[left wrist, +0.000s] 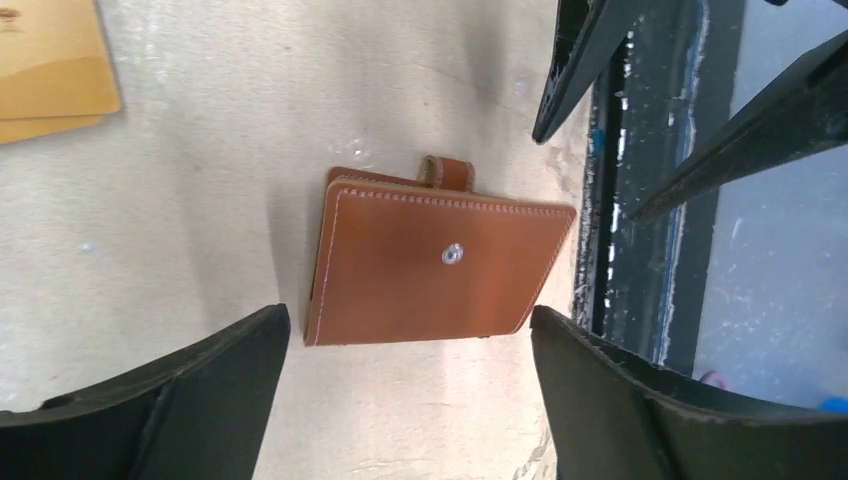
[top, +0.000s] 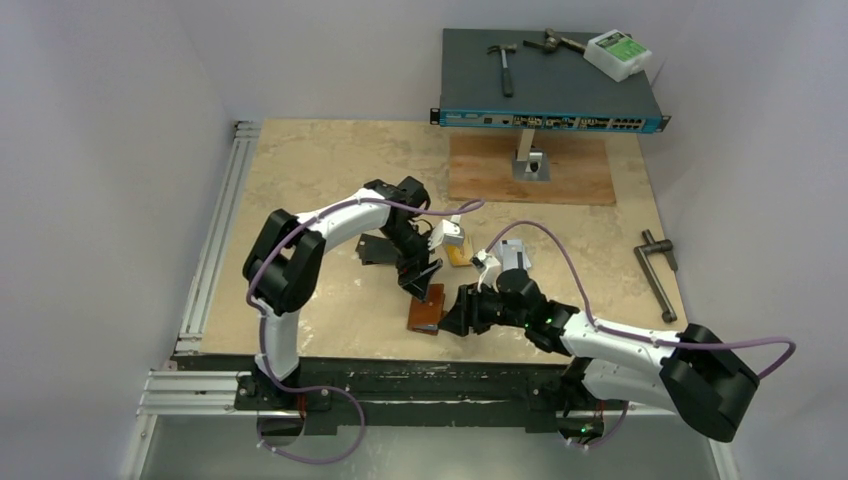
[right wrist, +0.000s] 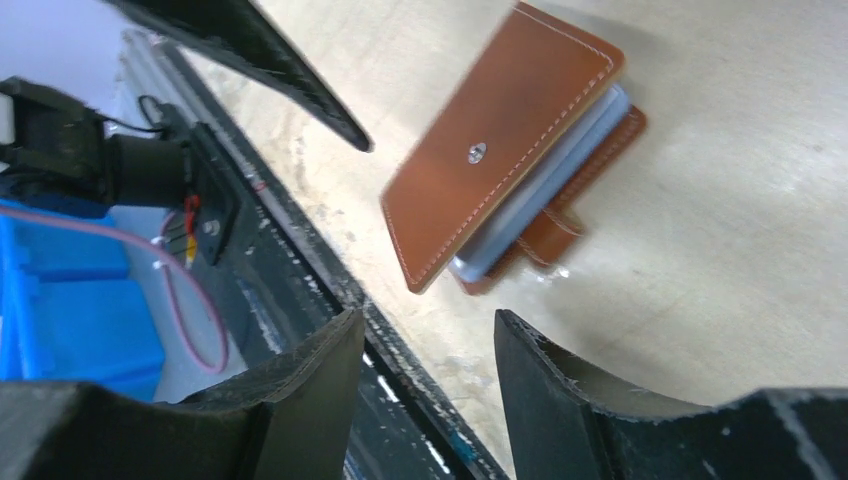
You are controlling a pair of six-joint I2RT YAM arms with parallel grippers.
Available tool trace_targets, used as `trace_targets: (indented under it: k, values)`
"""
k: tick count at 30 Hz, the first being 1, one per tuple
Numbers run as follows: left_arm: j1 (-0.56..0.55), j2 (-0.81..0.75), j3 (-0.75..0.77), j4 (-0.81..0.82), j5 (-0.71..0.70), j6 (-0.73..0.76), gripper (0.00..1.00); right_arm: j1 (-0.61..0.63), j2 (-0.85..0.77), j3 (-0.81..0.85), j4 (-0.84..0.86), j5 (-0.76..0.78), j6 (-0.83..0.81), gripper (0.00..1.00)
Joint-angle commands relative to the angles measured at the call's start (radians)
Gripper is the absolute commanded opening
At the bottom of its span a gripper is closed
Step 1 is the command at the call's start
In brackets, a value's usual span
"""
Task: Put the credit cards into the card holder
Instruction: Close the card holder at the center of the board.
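The brown leather card holder [top: 427, 308] lies folded near the table's front edge, its snap tab undone [left wrist: 440, 265]; light blue lining shows at its side [right wrist: 500, 170]. My left gripper [top: 418, 282] hangs just above and behind it, open and empty, with the holder just beyond its tips [left wrist: 410, 330]. My right gripper [top: 456, 312] sits right of the holder, open and empty [right wrist: 428, 330]. Gold-orange credit cards [top: 458, 256] [left wrist: 50, 60] lie further back. Black cards [top: 378, 250] lie to their left, and a silvery card [top: 516, 255] to their right.
A network switch [top: 550, 118] stands on a post over a wooden board [top: 530, 175] at the back, with hammers and a white box [top: 617, 53] on top. A metal T-handle tool [top: 656, 275] lies at the right. A black rail [left wrist: 650, 200] runs along the front edge.
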Motion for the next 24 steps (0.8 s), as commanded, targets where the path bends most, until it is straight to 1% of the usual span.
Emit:
trace_targets:
  k: [1, 4, 8, 12, 15, 19, 22, 24]
  values:
    - [-0.007, -0.105, -0.018, 0.103, -0.110, -0.039, 0.99, 0.003, 0.000, 0.023, -0.100, 0.117, -0.006, 0.52]
    - [-0.008, -0.160, -0.050, 0.127, -0.190, -0.081, 1.00, 0.004, -0.018, 0.027, -0.154, 0.176, 0.006, 0.52]
    - [-0.008, -0.197, -0.085, 0.108, -0.227, -0.109, 1.00, 0.003, -0.061, 0.052, -0.237, 0.271, 0.015, 0.51]
    - [-0.004, -0.223, -0.121, 0.082, -0.225, -0.109, 1.00, 0.008, -0.072, 0.121, -0.313, 0.317, -0.068, 0.49]
    - [0.020, -0.252, -0.127, 0.070, -0.184, -0.164, 1.00, 0.032, -0.032, 0.179, -0.332, 0.345, -0.149, 0.49]
    - [0.042, -0.273, -0.150, 0.089, -0.150, -0.253, 1.00, 0.134, 0.032, 0.233, -0.313, 0.417, -0.292, 0.46]
    - [0.051, -0.282, -0.214, 0.144, -0.087, -0.337, 1.00, 0.152, 0.058, 0.244, -0.274, 0.380, -0.381, 0.46]
    - [0.049, -0.297, -0.257, 0.177, -0.045, -0.367, 1.00, 0.153, 0.080, 0.267, -0.269, 0.387, -0.401, 0.47]
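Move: The folded card holder lies about 4 cm back, 2 cm right and 5 cm below the left hand; from the right hand it is some 5 cm left, 2 cm ahead and 4 cm below. From the left hand, the yellow cards lie about 8 cm ahead and 6 cm right, the black cards 8 cm ahead and 10 cm left. The white cards are some 13 cm ahead and 13 cm right of the right hand, all at table level. The left hand, already clear of the card holder, spreads its fingers from three-quarters to fully open and eases forward, then draws off about 3.5 cm left and 2.5 cm up, twisting counter-clockwise some 15 degrees. The right hand, half open throughout, backs away about 3.5 cm to the right while sinking 2.5 cm, then swings forward, up and left again beside the strap edge, tipping its fingers more steeply down, some 25 degrees in all. ##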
